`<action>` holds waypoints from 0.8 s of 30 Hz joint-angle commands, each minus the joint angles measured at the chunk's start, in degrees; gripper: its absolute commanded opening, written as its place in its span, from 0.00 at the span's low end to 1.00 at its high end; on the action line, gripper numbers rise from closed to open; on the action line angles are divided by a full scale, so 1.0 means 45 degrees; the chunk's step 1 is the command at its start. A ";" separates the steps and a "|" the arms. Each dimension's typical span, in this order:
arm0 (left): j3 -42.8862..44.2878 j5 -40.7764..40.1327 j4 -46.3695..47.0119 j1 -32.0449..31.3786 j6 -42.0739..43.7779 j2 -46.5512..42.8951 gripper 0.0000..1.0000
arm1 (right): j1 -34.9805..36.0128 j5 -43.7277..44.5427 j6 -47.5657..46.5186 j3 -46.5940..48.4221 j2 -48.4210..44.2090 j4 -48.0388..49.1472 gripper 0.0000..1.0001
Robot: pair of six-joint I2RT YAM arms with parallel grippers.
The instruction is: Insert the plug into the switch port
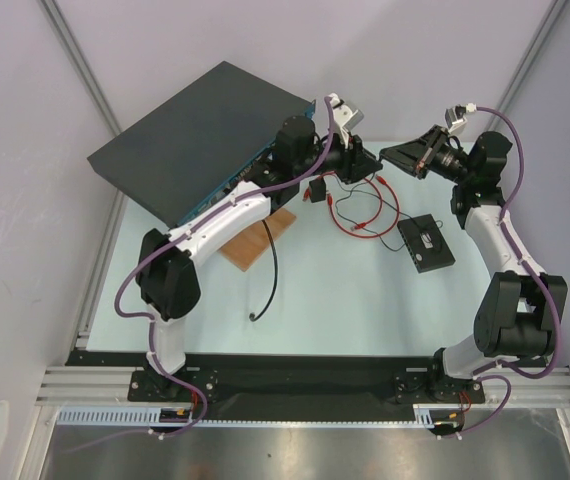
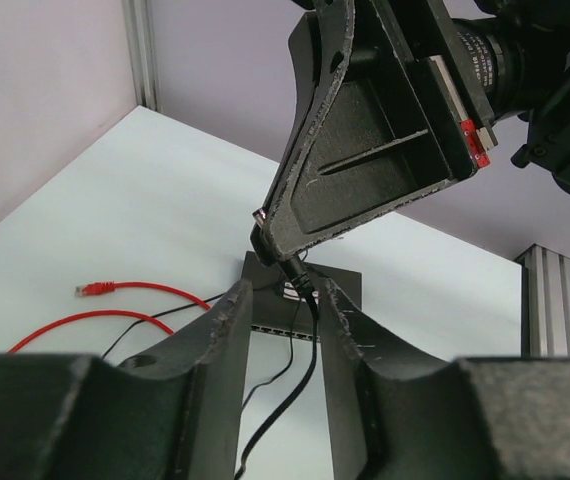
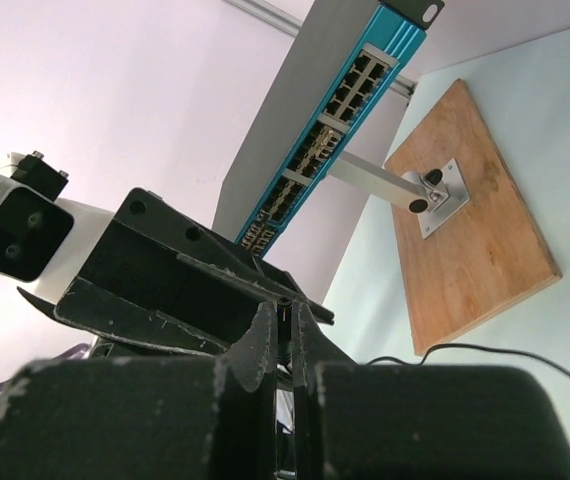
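A small flat black box [image 1: 427, 243] with a white label lies on the table right of centre. In the left wrist view the box [image 2: 347, 284] shows its row of ports [image 2: 273, 327] in the near edge. The red cable [image 1: 365, 226] loops to the box's left, and its plug [image 2: 93, 289] lies free on the table. My right gripper [image 1: 389, 156] [image 3: 287, 312] is shut on a small black barrel connector [image 2: 291, 266] on a black wire. My left gripper [image 1: 363, 160] [image 2: 283, 295] faces it, jaws apart, with that wire hanging between the fingers.
The switch, a large dark rack unit [image 1: 195, 135] with a blue port front [image 3: 340, 110], stands at the back left. Beside it are a wooden board [image 1: 258, 242] carrying a metal bracket [image 3: 435, 190], a little black cube [image 1: 313, 190] and a thicker black cable [image 1: 268, 280].
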 commanded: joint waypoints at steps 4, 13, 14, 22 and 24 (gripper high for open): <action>0.0590 0.0036 0.0212 -0.0076 -0.0208 -0.0013 0.32 | 0.0090 -0.0111 -0.0127 0.0287 -0.0315 0.0554 0.00; 0.0629 -0.0294 -0.0176 -0.0076 -0.0093 0.0085 0.00 | -0.0533 -0.0774 -0.2310 0.0871 -0.0140 -0.1881 0.63; 0.0629 -0.0856 -0.0314 -0.0076 0.0005 0.0046 0.00 | -0.0728 -0.0814 -0.3998 0.1067 -0.0178 -0.3647 0.72; 0.1450 -0.2598 -0.1176 0.0666 0.0728 -0.0090 0.00 | -0.2722 0.1304 -1.4281 0.3781 -0.0003 -1.4488 0.74; 0.1430 -0.3280 -0.0863 0.0764 0.1098 -0.0343 0.00 | -0.2761 0.1917 -1.6210 0.3764 0.0114 -1.5573 0.72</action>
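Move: The plug is in the right hand's closed pads, right at that hand. From the left hand, its parted fingers already either side of the plug's cable end, it lies about 2 cm to the right, 1 cm ahead and level. From the left hand too, the red cable is some 9 cm ahead, 2 cm right; the black box 1 cm back, 17 cm right, both about 33 cm below; the switch ports are roughly 3 cm ahead, 27 cm left, 8 cm below. The left hand stays almost still and shuts its half-open fingers on the cable end of the plug while the right hand keeps hold of the metal-tipped end; only then do the right fingers spread wide and let go. The right hand pulls away about 11 cm to the right and 5 cm down, its fingers tipping down as it rolls nearly 30 degrees, while the left hand, keeping its pinch, dips about 1 cm, then comes back up and carries the plug some 4 cm forward and 3 cm left, turning about 10 degrees counter-clockwise. ##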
